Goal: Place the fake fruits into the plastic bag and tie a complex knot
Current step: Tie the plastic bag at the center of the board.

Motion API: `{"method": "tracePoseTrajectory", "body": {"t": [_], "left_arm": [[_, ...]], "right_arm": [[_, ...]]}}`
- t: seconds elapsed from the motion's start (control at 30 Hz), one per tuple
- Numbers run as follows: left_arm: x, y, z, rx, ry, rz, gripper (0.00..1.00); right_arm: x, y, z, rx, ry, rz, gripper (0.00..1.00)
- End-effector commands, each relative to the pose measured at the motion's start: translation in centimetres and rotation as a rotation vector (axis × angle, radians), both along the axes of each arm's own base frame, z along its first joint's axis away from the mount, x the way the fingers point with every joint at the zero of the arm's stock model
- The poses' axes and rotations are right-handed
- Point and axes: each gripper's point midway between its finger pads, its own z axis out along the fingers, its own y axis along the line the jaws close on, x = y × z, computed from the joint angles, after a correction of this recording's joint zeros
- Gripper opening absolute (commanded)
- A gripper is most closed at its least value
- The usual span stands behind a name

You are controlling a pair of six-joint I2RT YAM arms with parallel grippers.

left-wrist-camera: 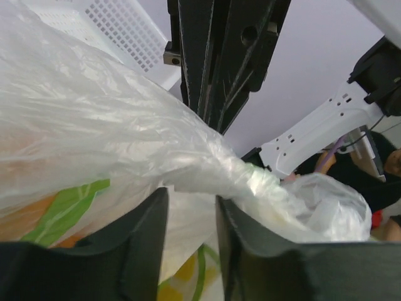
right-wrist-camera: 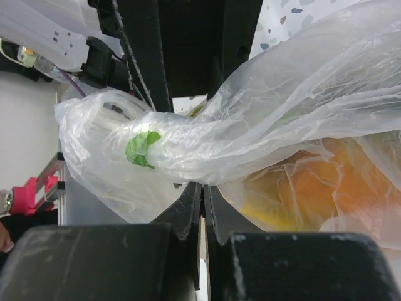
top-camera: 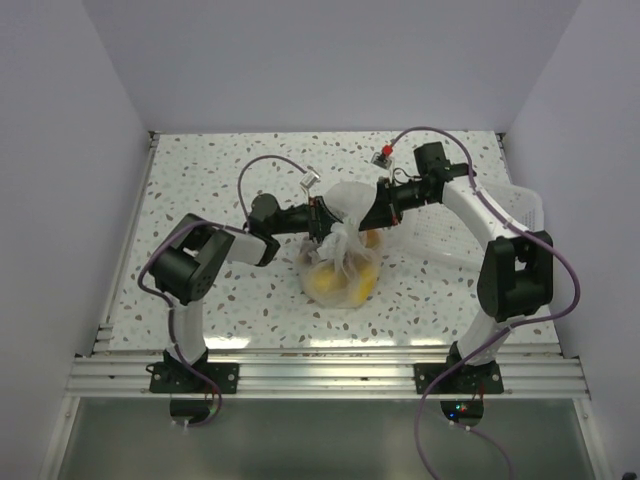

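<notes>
The plastic bag lies mid-table with yellow and orange fake fruits inside; an orange one shows through the film. Its neck is twisted into a whitish rope, with a green scrap wrapped in it; whether a knot is tied there I cannot tell. My left gripper sits at the neck's left side, and its jaws stand apart with bag film showing in the gap and the neck lying across the tips. My right gripper is at the neck's right side, its jaws pressed together on a fold under the neck.
A white slotted tray stands at the right, behind the right arm, and its corner shows in the left wrist view. Walls close in the table on the left, back and right. An aluminium rail runs along the near edge.
</notes>
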Motion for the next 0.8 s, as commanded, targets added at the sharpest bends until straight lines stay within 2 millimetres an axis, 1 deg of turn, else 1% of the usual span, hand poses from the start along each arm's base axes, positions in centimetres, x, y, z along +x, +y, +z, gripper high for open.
{"method": "tracePoseTrajectory", "body": {"t": [0.0,0.03,0.07,0.1,0.13,0.17,0.2,0.23,0.27,0.3,0.33,0.37,0.4,0.43,0.47,0.5,0.53,0.57,0.6,0.63,0.7,0.73,0.77], "left_arm": [[-0.9,2.7,5.3,-0.102,-0.371,0.021,0.46],[-0.8,4.0,6.0,-0.079,-0.406,0.039,0.5],[-0.5,4.7,5.2,-0.037,-0.468,0.06,0.51],[-0.2,5.4,3.2,0.054,-0.382,0.063,0.53],[0.4,6.9,4.0,0.092,-0.42,0.108,0.55],[1.3,7.6,3.6,0.148,-0.538,0.137,0.55],[1.0,8.6,1.5,0.243,-0.446,0.127,0.56],[1.3,10.0,2.4,0.273,-0.493,0.156,0.56],[1.8,10.7,2.8,0.306,-0.58,0.164,0.57],[1.2,11.6,1.9,0.357,-0.521,0.15,0.57],[1.2,12.6,3.3,0.363,-0.555,0.16,0.58],[1.1,13.1,3.5,0.384,-0.616,0.148,0.59],[-0.2,13.7,2.4,0.432,-0.534,0.114,0.6],[-0.6,13.9,3.5,0.442,-0.564,0.106,0.61],[-1.1,14.1,3.3,0.455,-0.577,0.084,0.62],[-2.0,14.3,3.1,0.464,-0.53,0.067,0.64],[-2.2,14.4,3.3,0.474,-0.507,0.075,0.7],[-2.3,14.4,3.1,0.496,-0.419,0.101,0.7],[-2.3,14.3,2.8,0.525,-0.386,0.112,0.7],[-2.7,13.6,3.4,0.538,-0.397,0.095,0.71],[-3.9,12.9,3.9,0.52,-0.421,0.058,0.73],[-5.1,12.2,4.5,0.499,-0.448,0.041,0.77],[-5.6,11.7,5.0,0.488,-0.452,0.041,0.78]], "right_arm": [[0.9,-0.5,1.1,-0.027,-0.079,-0.002,0.0],[1.1,-0.5,1.5,-0.027,-0.099,0.002,0.0],[1.0,-0.5,1.5,-0.031,-0.098,0.005,0.0],[1.0,-0.6,1.5,-0.034,-0.094,0.005,0.0],[1.0,-0.6,1.5,-0.037,-0.099,0.004,0.0],[1.1,-0.7,1.4,-0.048,-0.103,-0.002,0.0],[1.1,-0.8,1.5,-0.052,-0.108,-0.003,0.0],[1.1,-0.8,1.5,-0.057,-0.11,-0.004,0.0],[1.3,-0.9,1.4,-0.068,-0.117,-0.01,0.0],[1.3,-1.0,1.4,-0.074,-0.12,-0.014,0.0],[1.3,-1.1,1.5,-0.078,-0.123,-0.016,0.0],[1.3,-1.1,1.6,-0.081,-0.124,-0.016,0.0],[1.4,-1.2,1.5,-0.09,-0.127,-0.018,0.0],[1.5,-1.2,1.7,-0.092,-0.136,-0.017,0.0],[1.4,-1.2,1.8,-0.097,-0.134,-0.016,0.0],[1.5,-1.3,1.8,-0.104,-0.138,-0.018,0.0],[1.5,-1.2,2.0,-0.104,-0.144,-0.018,0.0],[1.4,-1.3,2.1,-0.106,-0.141,-0.017,0.0],[1.4,-1.3,2.3,-0.106,-0.143,-0.02,0.0],[1.3,-1.3,2.6,-0.103,-0.146,-0.02,0.0],[1.0,-1.3,2.9,-0.103,-0.15,-0.016,0.0],[1.0,-1.2,3.1,-0.102,-0.152,-0.016,0.0],[0.8,-1.3,3.2,-0.102,-0.149,-0.016,0.0]]}}
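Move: The twisted neck of the plastic bag lies about 4 cm right of the left fingers, level with them, and already sits between the shut right fingers. Inside the bag, the left yellow fruit is some 7 cm back, 5 cm left and 9 cm below the left fingers. The orange fruit is about 2 cm ahead of the right fingers and 8 cm below, level sideways. Bring the left gripper, its fingers already parting, off the bag neck: travel about 13 cm left, rising some 6 cm on the way while opening wide, then come back and partly down beside the bag, tipping the fingers down by nearly 30 degrees. Keep the right fingers pinched on the neck, easing them a centimetre or so forward and right. ##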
